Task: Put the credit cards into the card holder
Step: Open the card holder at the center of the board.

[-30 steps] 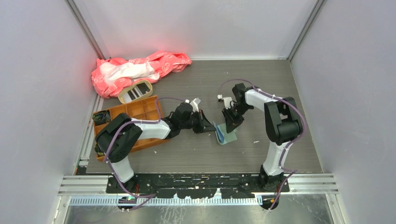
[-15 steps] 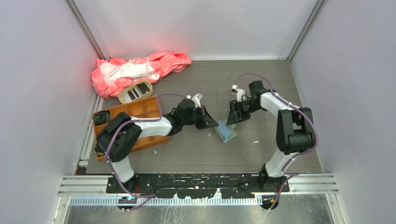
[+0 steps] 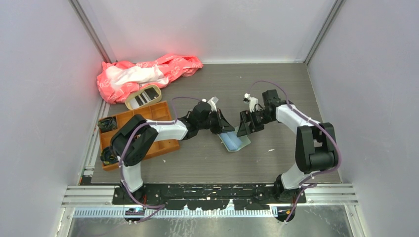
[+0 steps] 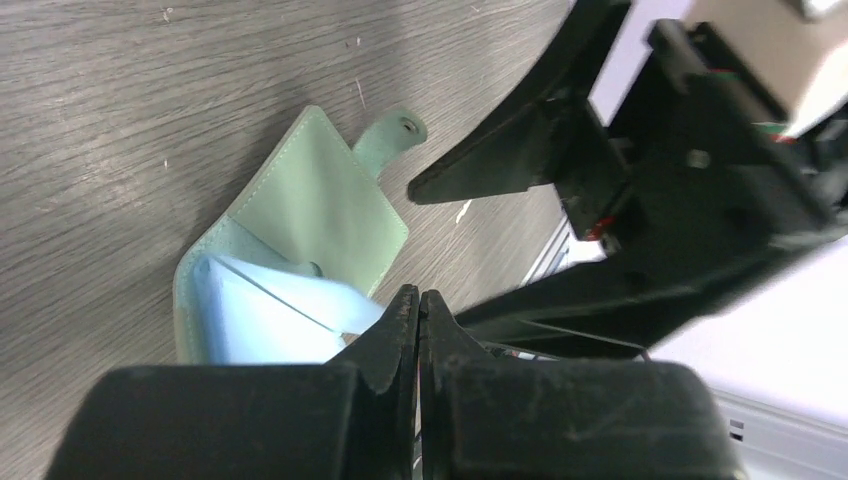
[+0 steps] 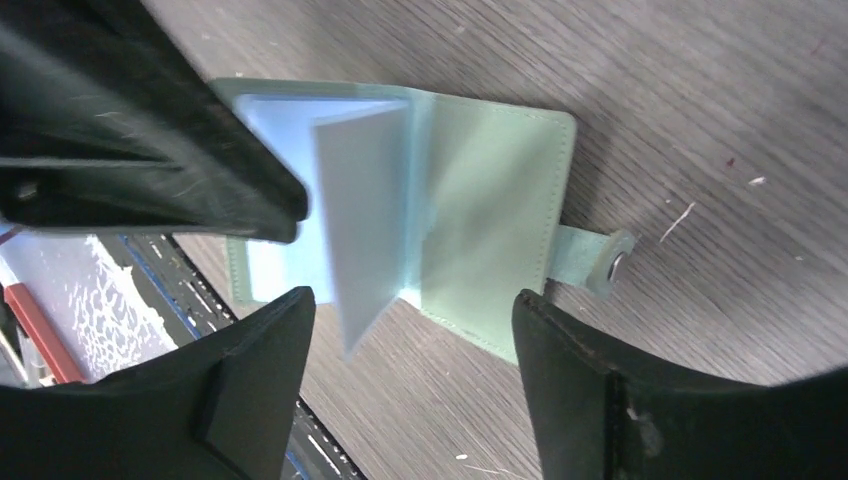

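The card holder (image 3: 234, 141) lies open on the table, sage-green with pale blue pockets (image 5: 360, 220) fanned up and its snap tab (image 5: 605, 262) sticking out. My left gripper (image 3: 227, 128) is shut with nothing seen between its jaws. Its tip (image 4: 418, 300) is at the holder's left edge, over the blue pockets. My right gripper (image 3: 243, 129) stands open just above the holder's far side, its fingers (image 5: 250, 380) astride the pockets and holding nothing. Dark and pale credit cards (image 3: 145, 97) lie in a beige tray at the back left.
The beige tray's rim (image 3: 129, 102) touches an orange compartment tray (image 3: 159, 148) under my left arm. A pink plastic bag (image 3: 148, 74) lies crumpled at the back left. Grey walls enclose the table on three sides.
My right gripper has opened wide and risen a little. The card holder has gone from propped up to lying open and flat. My left gripper has slid right to its edge.
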Available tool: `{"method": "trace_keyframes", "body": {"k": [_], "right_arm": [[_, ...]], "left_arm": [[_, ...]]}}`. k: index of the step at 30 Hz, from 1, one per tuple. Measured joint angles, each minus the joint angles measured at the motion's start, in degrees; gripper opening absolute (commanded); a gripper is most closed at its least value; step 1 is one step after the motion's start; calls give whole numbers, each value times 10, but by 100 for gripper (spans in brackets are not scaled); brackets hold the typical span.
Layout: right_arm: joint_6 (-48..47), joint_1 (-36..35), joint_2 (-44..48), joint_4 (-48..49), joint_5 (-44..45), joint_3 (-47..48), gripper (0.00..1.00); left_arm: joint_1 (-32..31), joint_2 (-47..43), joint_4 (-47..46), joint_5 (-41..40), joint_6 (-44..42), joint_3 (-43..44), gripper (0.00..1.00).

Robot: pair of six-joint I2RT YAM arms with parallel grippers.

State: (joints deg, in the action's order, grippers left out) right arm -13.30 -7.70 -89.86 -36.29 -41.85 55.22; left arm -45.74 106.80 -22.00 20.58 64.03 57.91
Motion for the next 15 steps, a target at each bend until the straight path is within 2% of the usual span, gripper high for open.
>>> {"method": "trace_keyframes", "body": {"k": [2, 7, 11, 15], "right_arm": [[-1, -9, -21, 0, 20, 0, 65], [-2, -34, -74, -2, 74, 2, 41], [6, -39, -90, -10, 117, 16, 33], [15, -40, -96, -15, 140, 25, 30]], "left_arm": [[0, -4, 4, -4, -4, 0, 3], [0, -62, 66, -41, -45, -12, 21], [0, -150, 116, -86, -77, -39, 36], [0, -229, 150, -122, -81, -86, 45]]}}
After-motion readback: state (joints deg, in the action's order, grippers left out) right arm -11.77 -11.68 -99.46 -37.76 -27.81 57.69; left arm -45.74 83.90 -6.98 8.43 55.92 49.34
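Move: The right hand's open fingers straddle the clasp-side half of the opened card holder, whose middle is about 6 cm below, some 2 cm to the left and 1 cm back. The half-raised clear leaf lies roughly 4 cm to that hand's left, 3 cm back and 5 cm down. From the shut left fingertips, the middle of the whole holder lies around 4 cm back, 1 cm right and 8 cm below; the leaf stands about 4 cm back and 6 cm below, level sideways. The right fingertips come down onto the holder's clasp-side cover, dropping about 5.5 cm, drifting slightly right and closing from wide to roughly a third open, while the hand tips some 15 degrees to point more steeply down. The left hand meanwhile pulls away from the clear leaf, about 7 cm to the left and 5 cm up, its fingers opening partway. ##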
